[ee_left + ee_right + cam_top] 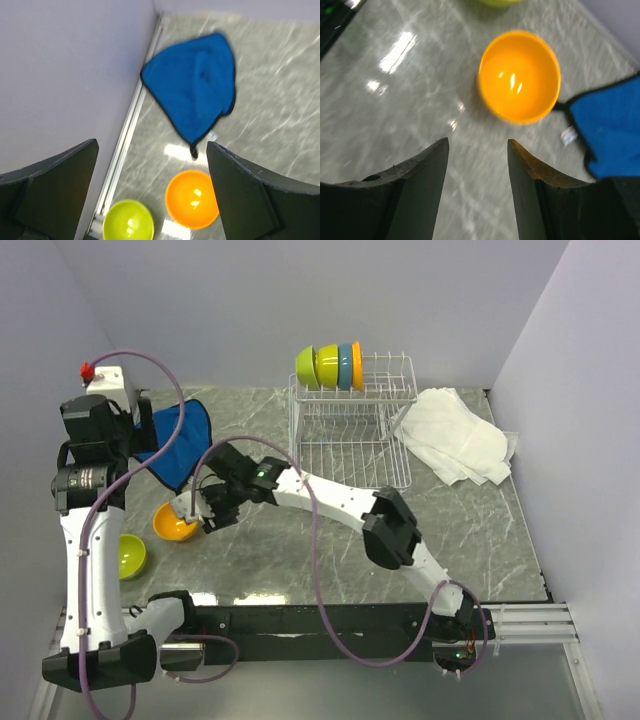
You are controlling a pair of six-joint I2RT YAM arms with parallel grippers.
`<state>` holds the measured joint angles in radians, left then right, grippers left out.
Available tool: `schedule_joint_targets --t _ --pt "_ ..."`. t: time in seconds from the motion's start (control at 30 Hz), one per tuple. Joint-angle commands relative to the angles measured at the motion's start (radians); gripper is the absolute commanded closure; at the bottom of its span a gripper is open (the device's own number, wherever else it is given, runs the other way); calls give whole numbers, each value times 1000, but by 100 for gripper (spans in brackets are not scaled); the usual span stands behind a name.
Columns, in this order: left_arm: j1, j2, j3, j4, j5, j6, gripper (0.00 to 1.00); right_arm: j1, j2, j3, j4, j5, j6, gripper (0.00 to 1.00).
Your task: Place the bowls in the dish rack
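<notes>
An orange bowl (174, 525) (519, 75) (192, 198) sits upright on the table at the left. A lime green bowl (130, 556) (128, 226) rests to its left, near the table edge. My right gripper (200, 510) (477, 141) is open and empty, with its fingertips just short of the orange bowl's rim. My left gripper (152, 145) hangs high above both bowls, wide open and holding nothing. The white wire dish rack (350, 445) stands at the back. In its raised slots are two lime green bowls (316, 366), a light blue bowl (345, 365) and an orange bowl (357, 365), all on edge.
A blue cloth (180, 440) (196, 85) (610, 130) lies behind the orange bowl near the left wall. A crumpled white towel (455, 435) lies right of the rack. Walls close off the left, back and right sides. The left arm (85, 540) rises along the left edge.
</notes>
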<state>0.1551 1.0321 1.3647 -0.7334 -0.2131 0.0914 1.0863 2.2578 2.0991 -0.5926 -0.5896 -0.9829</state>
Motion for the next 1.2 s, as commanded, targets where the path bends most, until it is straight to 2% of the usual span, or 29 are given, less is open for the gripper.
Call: schedule_joint_targets --t 0.0,0.17,0.27,0.83,0.93,1.07,1.17 --pt "-38 -10 123 26 -75 -84 3 24 101 140 85 -9 -85 42" --pt "-48 -4 143 3 -91 -71 3 35 183 191 125 -27 -123 42" --pt "-52 0 131 5 -98 -61 3 41 215 225 90 -42 -169 43" --pt "-46 -4 85 0 -100 -61 3 70 319 277 114 -16 -257 47" --pt "-48 -9 83 0 -100 -58 3 78 333 282 120 -3 -278 52" --pt "-52 -10 82 2 -100 -59 3 84 341 277 146 17 -296 84" --pt "-61 -14 83 0 -106 -55 3 86 329 268 143 27 -313 99"
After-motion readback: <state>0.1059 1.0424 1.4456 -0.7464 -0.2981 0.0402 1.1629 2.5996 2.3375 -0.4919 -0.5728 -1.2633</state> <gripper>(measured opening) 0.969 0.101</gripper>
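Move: To the right hand's left by about 11 cm, roughly 3 cm ahead and some 12 cm below, sits the orange bowl. From the bowl, the green bowl stands another 11 cm or so to the left and 8 cm nearer the base, while the middle of the blue cloth lies about 18 cm straight ahead. For the idle left hand, the orange bowl is roughly 8 cm right, 5 cm back and 30 cm below. Slanting down about 9 cm and left about 7.5 cm, the right hand goes to the orange bowl's back-right rim, mostly left at first, then increasingly down, the wrist turning some 15–20 degrees, partly counter-clockwise. Only at the end do the half-open fingers close, pinching the rim. The empty left hand rises about 5.5 cm, then sinks back halfway, fingers wide open. ##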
